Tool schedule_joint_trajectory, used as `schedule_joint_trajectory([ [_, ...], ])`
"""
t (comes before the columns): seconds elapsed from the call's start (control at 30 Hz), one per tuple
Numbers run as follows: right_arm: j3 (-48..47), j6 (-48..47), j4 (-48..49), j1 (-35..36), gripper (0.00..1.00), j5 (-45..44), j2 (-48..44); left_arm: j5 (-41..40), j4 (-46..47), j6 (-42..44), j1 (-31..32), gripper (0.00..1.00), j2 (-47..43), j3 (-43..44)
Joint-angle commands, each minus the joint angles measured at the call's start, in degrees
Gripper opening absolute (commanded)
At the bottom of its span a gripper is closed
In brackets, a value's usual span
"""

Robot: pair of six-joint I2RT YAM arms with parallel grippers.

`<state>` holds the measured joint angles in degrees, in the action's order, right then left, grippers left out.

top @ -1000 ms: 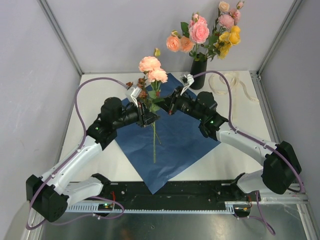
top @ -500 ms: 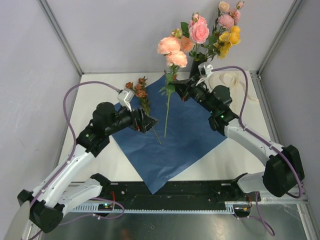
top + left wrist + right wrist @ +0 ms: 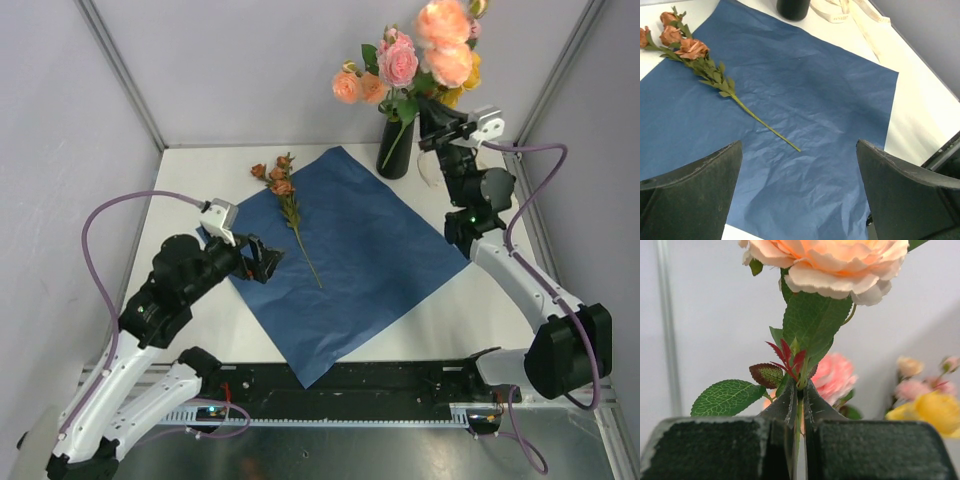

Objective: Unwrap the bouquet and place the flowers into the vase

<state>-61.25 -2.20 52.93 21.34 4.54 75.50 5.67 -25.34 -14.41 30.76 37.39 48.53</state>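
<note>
The bouquet's blue paper [image 3: 345, 255] lies flat and unwrapped on the table. One brownish-red flower stem [image 3: 287, 200] [image 3: 695, 50] rests on its far left part. The black vase [image 3: 396, 150] [image 3: 792, 7] stands at the paper's far corner, holding pink, peach and yellow flowers [image 3: 395, 65]. My right gripper [image 3: 432, 112] [image 3: 801, 390] is shut on the green stem of a peach rose [image 3: 445, 35] [image 3: 830, 260], held high just right of the vase; the stem's lower end hangs by the vase mouth. My left gripper [image 3: 262, 260] [image 3: 799, 150] stands open and empty over the paper's left edge.
The cream ribbon [image 3: 470, 165] [image 3: 860, 17] lies loose on the table right of the vase. Grey walls with metal frame posts close in the back and sides. A black rail [image 3: 340, 385] runs along the near edge.
The left gripper opened, let go of the peach rose stem and pulled back to the near left. The right gripper carried that stem from the paper's middle up to beside the vase.
</note>
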Motion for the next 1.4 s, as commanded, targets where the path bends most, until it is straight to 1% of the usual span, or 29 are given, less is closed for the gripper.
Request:
schedule_joint_trajectory([
  [0.0, -6.30, -5.03, 10.03, -3.05, 0.00, -4.01, 2.37, -3.61, -0.74, 2.35, 0.35, 1.00, -1.55, -0.46],
  [0.13, -11.23, -5.39, 13.16, -5.25, 0.00, -4.20, 7.38, -3.26, -0.75, 2.58, 0.30, 1.00, -2.40, -0.62],
  [0.27, -16.98, -6.32, 13.96, -5.90, 0.00, -4.47, 12.55, -3.52, -0.73, 2.63, 0.35, 1.00, -3.07, -0.86],
  [0.53, -27.61, -8.76, 12.14, -6.64, 0.00, -4.54, 22.87, -4.06, -0.69, 2.66, 0.35, 1.00, -4.15, -1.07],
  [0.67, -31.47, -9.78, 11.33, -7.20, 0.00, -6.40, 27.49, -4.25, -0.65, 2.67, 0.34, 1.00, -4.28, -1.11],
  [0.8, -32.24, -10.52, 11.76, -7.47, 0.00, -8.67, 31.16, -3.66, -0.73, 2.45, 0.35, 1.00, -3.85, -1.12],
  [1.0, -31.10, -8.77, 11.52, -7.57, 0.00, -10.21, 34.92, -4.08, -0.67, 2.30, 0.28, 1.00, -4.40, -1.22],
  [1.37, -30.00, -8.04, 4.31, -6.78, 0.00, -11.61, 39.63, -4.24, -0.68, 2.37, 0.35, 1.00, -4.50, -1.12],
])
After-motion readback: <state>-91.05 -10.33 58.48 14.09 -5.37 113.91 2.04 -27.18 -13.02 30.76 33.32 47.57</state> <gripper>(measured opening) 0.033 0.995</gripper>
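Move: The right hand holds the peach rose upright, high up and short of the vase. The vase stands about 20 cm ahead, 5 cm to its right, its middle some 36 cm below. Of the blooms already in it, the pink rose is about 20 cm straight ahead and 5 cm above, and the yellow roses are 18 cm ahead, 13 cm right, slightly below. From the empty left hand the vase is about 38 cm ahead, 33 cm right and 16 cm below. Up and to the right first, each by about 5 cm, the right hand keeps its pinch on the peach rose's stem and tips its fingers a bit higher. It then sweeps forward some 20 cm towards the vase while turning clockwise, levelling off before sinking about 13 cm from its highest point, bringing the stem in over the mouth between the pink and yellow roses, the tip-up undone. ##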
